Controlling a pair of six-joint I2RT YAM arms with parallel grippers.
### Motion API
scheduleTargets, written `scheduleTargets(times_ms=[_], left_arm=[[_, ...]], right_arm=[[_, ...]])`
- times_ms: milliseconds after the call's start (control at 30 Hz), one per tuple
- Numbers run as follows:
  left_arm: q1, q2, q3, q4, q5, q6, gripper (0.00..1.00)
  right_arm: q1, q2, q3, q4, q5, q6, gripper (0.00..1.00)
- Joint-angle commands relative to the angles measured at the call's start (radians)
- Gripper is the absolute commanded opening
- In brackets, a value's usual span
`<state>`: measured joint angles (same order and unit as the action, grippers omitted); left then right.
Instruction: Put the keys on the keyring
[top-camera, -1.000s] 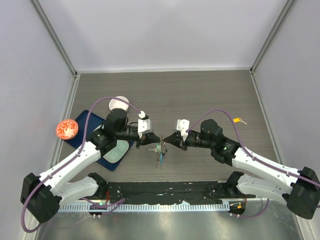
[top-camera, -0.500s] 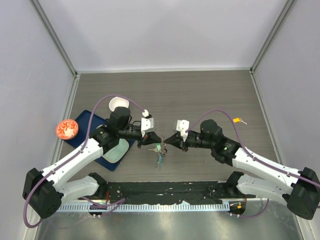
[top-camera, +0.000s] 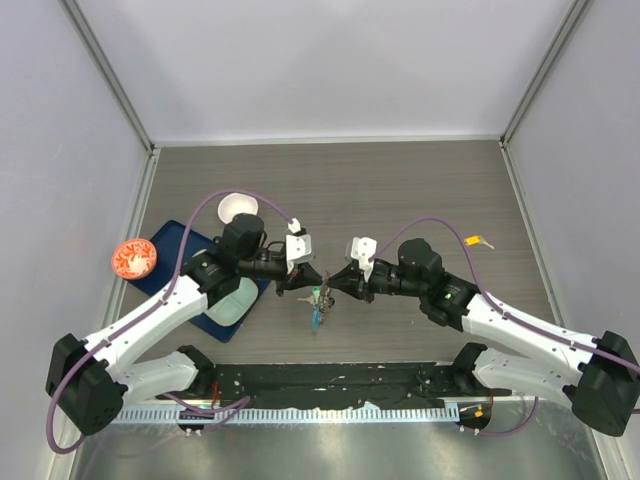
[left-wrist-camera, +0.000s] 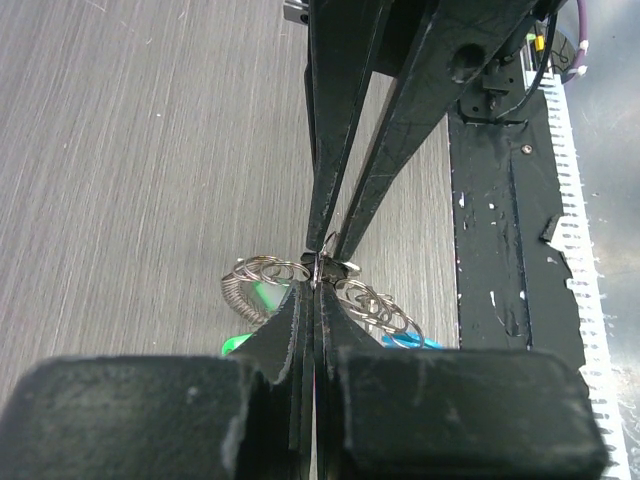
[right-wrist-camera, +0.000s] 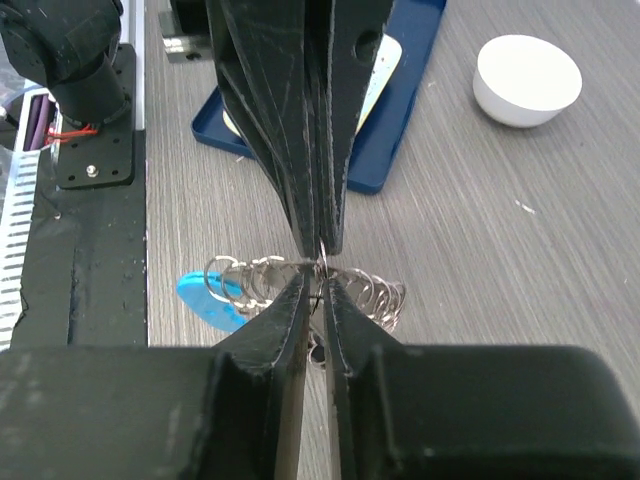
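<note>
The keyring is a wire ring strung with many small silver rings. It hangs at the table's centre with a blue tag under it. My two grippers meet tip to tip over it. The left gripper is shut on a thin ring at the top of the keyring. The right gripper faces it, jaws parted by a narrow slit, tips beside the same spot on the keyring. A grey key sticks out to the left from among the rings.
A white bowl and a blue tray lie at the left, behind my left arm, with an orange dish beyond them. A small yellow item lies at the right. The black base rail runs along the near edge.
The right gripper's jaws have parted slightly from fully shut. The left arm has shifted a little to the right. The keyring stays hanging between the tips.
</note>
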<state>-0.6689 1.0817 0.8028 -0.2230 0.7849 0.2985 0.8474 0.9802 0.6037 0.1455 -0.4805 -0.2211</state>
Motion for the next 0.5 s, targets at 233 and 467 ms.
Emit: scheduleTargets(times_ms=[233,467], left_arm=[[-0.009,-0.065,-0.083,0.284,-0.056,-0.14,0.0],[-0.009,-0.077,-0.103,0.333,-0.069,-0.167,0.0]], right_arm=[[0.007,-0.077,0.027,0.092,0.057,0.061,0.39],[0.007,-0.143,-0.068,0.104,0.154,0.088,0.42]])
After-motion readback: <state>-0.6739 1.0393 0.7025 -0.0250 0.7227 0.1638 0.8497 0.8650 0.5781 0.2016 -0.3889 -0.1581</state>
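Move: The keyring already hangs from the shut left fingers, its middle about 4 cm below the left hand and about 1 cm back. From the right hand, whose barely parted tips sit at the top loop, its middle is 1 cm left, 1 cm back and 4 cm below. Counted from the right hand, the blue tag hangs some 4 cm back, 2 cm left and 7 cm down; the green tag is level fore-and-aft, 2 cm left and 5 cm down. The right fingertips come free of the wire at the keyring's top loop, spreading to nearly half open as the hand lifts about 3.5 cm and, late on, draws roughly 1 cm to the right, its fingers tilting up and swinging slightly clockwise, some 10 degrees in all. The left hand keeps its pinch on the loop, easing not quite 1 cm forward and turning a little. ##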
